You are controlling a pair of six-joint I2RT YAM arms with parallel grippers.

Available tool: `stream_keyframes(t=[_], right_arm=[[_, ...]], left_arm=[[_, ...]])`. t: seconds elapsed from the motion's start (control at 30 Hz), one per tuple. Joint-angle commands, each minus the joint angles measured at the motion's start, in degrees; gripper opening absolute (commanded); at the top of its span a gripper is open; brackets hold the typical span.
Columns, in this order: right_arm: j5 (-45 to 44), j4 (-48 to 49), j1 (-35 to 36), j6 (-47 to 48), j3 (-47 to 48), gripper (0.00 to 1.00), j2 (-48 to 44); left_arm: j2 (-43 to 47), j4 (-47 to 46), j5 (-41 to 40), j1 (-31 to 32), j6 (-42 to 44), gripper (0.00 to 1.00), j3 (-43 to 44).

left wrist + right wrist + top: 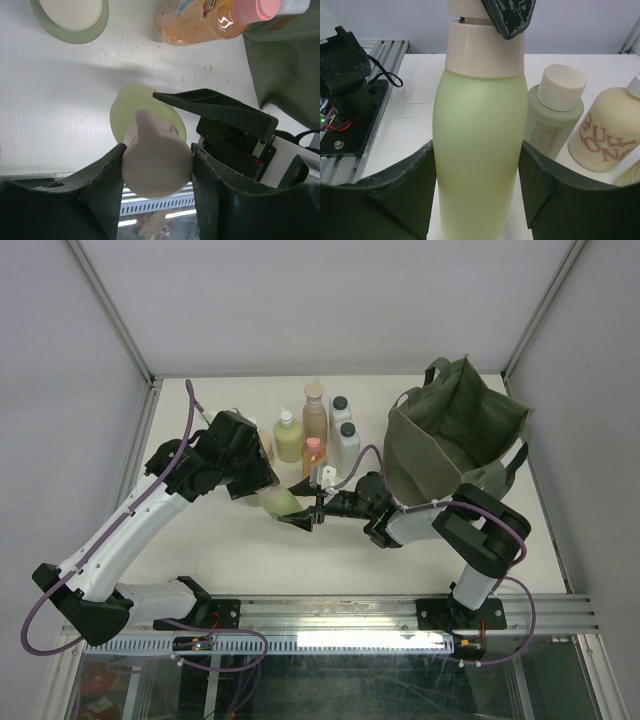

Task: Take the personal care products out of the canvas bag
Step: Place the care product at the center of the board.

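A yellow-green bottle [281, 503] with a beige cap [157, 167] is held tilted above the white table, left of the olive canvas bag [450, 430]. My left gripper [157, 170] comes down from above, and both of its fingers press the sides of the cap. My right gripper [477, 185] reaches in from the bag side, with its fingers against the bottle's body [480, 140]. Several other personal care products stand behind: a pale green bottle [289, 436], a tan one [315, 412], an orange one [313, 455] and two white ones with black caps [347, 445].
The bag stands open at the back right, its handles [437, 370] sticking up. The standing bottles crowd the table just behind the held one; a beige lettered bottle [605, 135] stands behind it, slightly to the left. A metal rail [330, 615] runs along the near edge.
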State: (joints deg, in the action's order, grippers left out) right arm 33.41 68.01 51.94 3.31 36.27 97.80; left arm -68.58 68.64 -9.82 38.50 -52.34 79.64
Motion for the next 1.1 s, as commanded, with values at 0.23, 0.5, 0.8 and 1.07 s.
stream_keyframes(t=[0.23,0.5,0.8,1.07], right_arm=[[1.0,1.2,0.3,5.4,-0.4,0.78,-7.7],[2.0,-20.2,0.2,9.4,-3.9,1.0,-16.6],[-8.0,-53.7,0.2,11.5,-6.7,1.0,-38.9],[-34.2,-74.3,0.2,4.3,3.0,1.0,-50.1]], left_arm=[[-5.8,-5.9,9.3,-0.4,10.5,0.0,0.3],[-7.9,-8.1,4.6,0.3,13.0,0.0,-0.4],[-9.7,-11.2,0.8,1.8,14.9,0.0,-3.8],[-6.4,-10.7,-0.6,1.8,14.1,0.21,-7.9]])
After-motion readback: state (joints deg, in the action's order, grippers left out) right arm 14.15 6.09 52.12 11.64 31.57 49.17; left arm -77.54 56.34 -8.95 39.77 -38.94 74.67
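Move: The green bottle's spot on the board lies almost straight below the left hand, about 4 cm to its right, 1 cm ahead and 23 cm down. From the left hand, the grey-green bottle stands 8 cm ahead and 3 cm left, the orange bottle 11 cm ahead and 12 cm right, the white-capped bottle 18 cm ahead and 5 cm right, all some 15 cm lower. From the right hand the spot is about 3 cm left, 1 cm ahead and 17 cm below. Open the right gripper wide to free the green bottle's body, then draw that hand about 13 cm right, dipping briefly, swinging back and then partly forward, and finishing slightly higher. Keep the left pinch on the pump head, lower it about 5 cm towards the board while easing right and turning some 15 degrees clockwise, then carry it 3 cm forward at that height. ##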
